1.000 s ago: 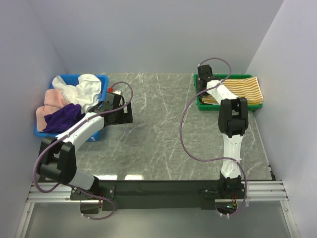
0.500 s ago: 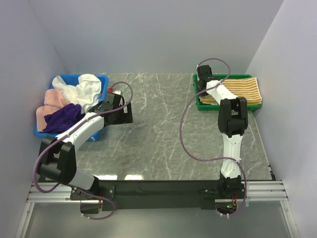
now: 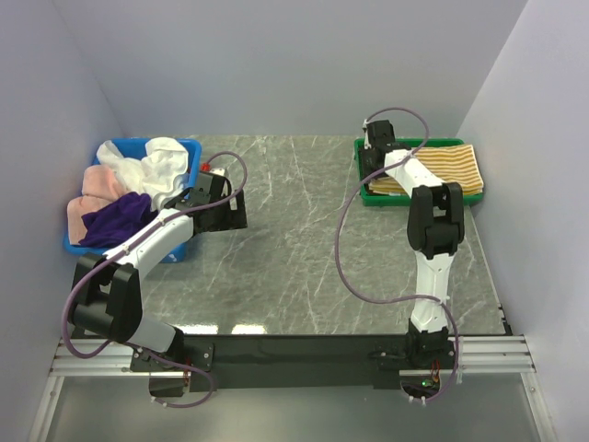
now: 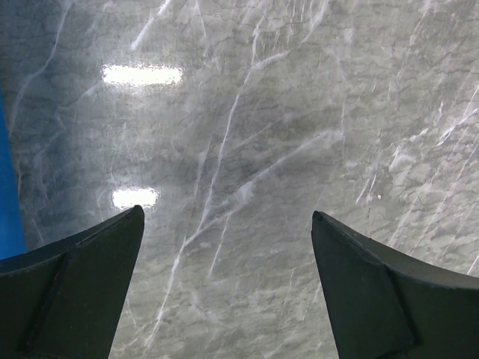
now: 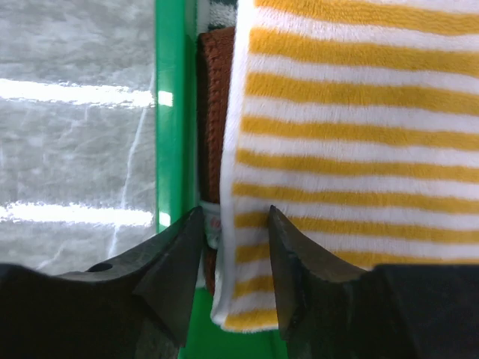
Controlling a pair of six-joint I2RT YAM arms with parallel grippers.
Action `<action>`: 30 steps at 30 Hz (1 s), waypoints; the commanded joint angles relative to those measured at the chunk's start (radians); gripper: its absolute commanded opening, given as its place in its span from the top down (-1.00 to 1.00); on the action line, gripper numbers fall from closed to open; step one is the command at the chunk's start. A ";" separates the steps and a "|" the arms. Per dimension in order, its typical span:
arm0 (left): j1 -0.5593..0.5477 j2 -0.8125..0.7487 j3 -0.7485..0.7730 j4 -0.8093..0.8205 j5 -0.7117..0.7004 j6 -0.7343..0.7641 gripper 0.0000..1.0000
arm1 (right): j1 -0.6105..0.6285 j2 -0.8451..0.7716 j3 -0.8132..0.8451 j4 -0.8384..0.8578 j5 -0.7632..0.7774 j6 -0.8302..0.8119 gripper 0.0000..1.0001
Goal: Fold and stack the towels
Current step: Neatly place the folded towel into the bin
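Observation:
A yellow-white striped towel (image 3: 437,166) (image 5: 359,112) lies folded on top of a stack in the green tray (image 3: 361,177) (image 5: 171,112). A brown towel (image 5: 215,112) shows under its left edge. My right gripper (image 3: 368,164) (image 5: 236,213) hangs over that edge. Its jaws stand apart, one on each side of the striped towel's hem, and the cloth lies flat. Loose white (image 3: 161,161), pink (image 3: 97,184) and purple (image 3: 120,219) towels fill the blue bin (image 3: 189,147). My left gripper (image 3: 237,212) (image 4: 224,213) is open over bare marble beside the bin.
The grey marble table (image 3: 294,239) stretches between the bin at the left and the tray at the back right. Walls close in on both sides. A purple cable (image 3: 345,267) loops from the right arm over the table.
My right gripper has edged a little left at the tray's left side, and the tray with its stack has shifted slightly left. The left arm has not moved.

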 commanded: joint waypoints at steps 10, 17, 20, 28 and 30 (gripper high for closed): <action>0.002 -0.228 0.003 0.023 -0.011 0.007 -0.99 | 0.016 -0.557 -0.108 -0.069 0.042 0.229 -0.15; 0.009 -0.541 -0.081 0.100 -0.207 -0.027 -0.99 | 0.018 -1.083 -0.462 -0.020 0.177 0.410 -0.39; 0.009 -0.664 -0.121 0.103 -0.334 -0.042 -0.99 | 0.018 -1.321 -0.629 0.008 0.200 0.458 -0.46; 0.009 -0.956 -0.206 0.023 -0.503 -0.100 -0.99 | 0.016 -1.914 -1.036 0.072 0.226 0.373 -0.85; 0.009 -1.015 -0.227 -0.007 -0.520 -0.117 -0.99 | 0.016 -1.981 -1.080 0.078 0.221 0.347 -0.87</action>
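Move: The striped towel's middle is about 16 cm to the right of your right gripper and 4 cm ahead, a couple below; the open fingers straddle its left edge. The green bin is centred some 15 cm right, 4 ahead and 4 below; the brown towel lies under the striped one, about 12 right and 5 ahead. From the left gripper the striped towel is roughly 57 cm right and 22 ahead, the blue bin 32 left and 12 ahead. Lift the right gripper clear of the striped towel's left edge, straight up at first, then sweep it back about 33 cm, easing a little right, ending some 25 cm higher; open the fingers nearly full and tip them up about 50 degrees. Raise the open left gripper about 20 cm, then also draw it left and back beside the blue bin, tipping up and turning counter-clockwise. ##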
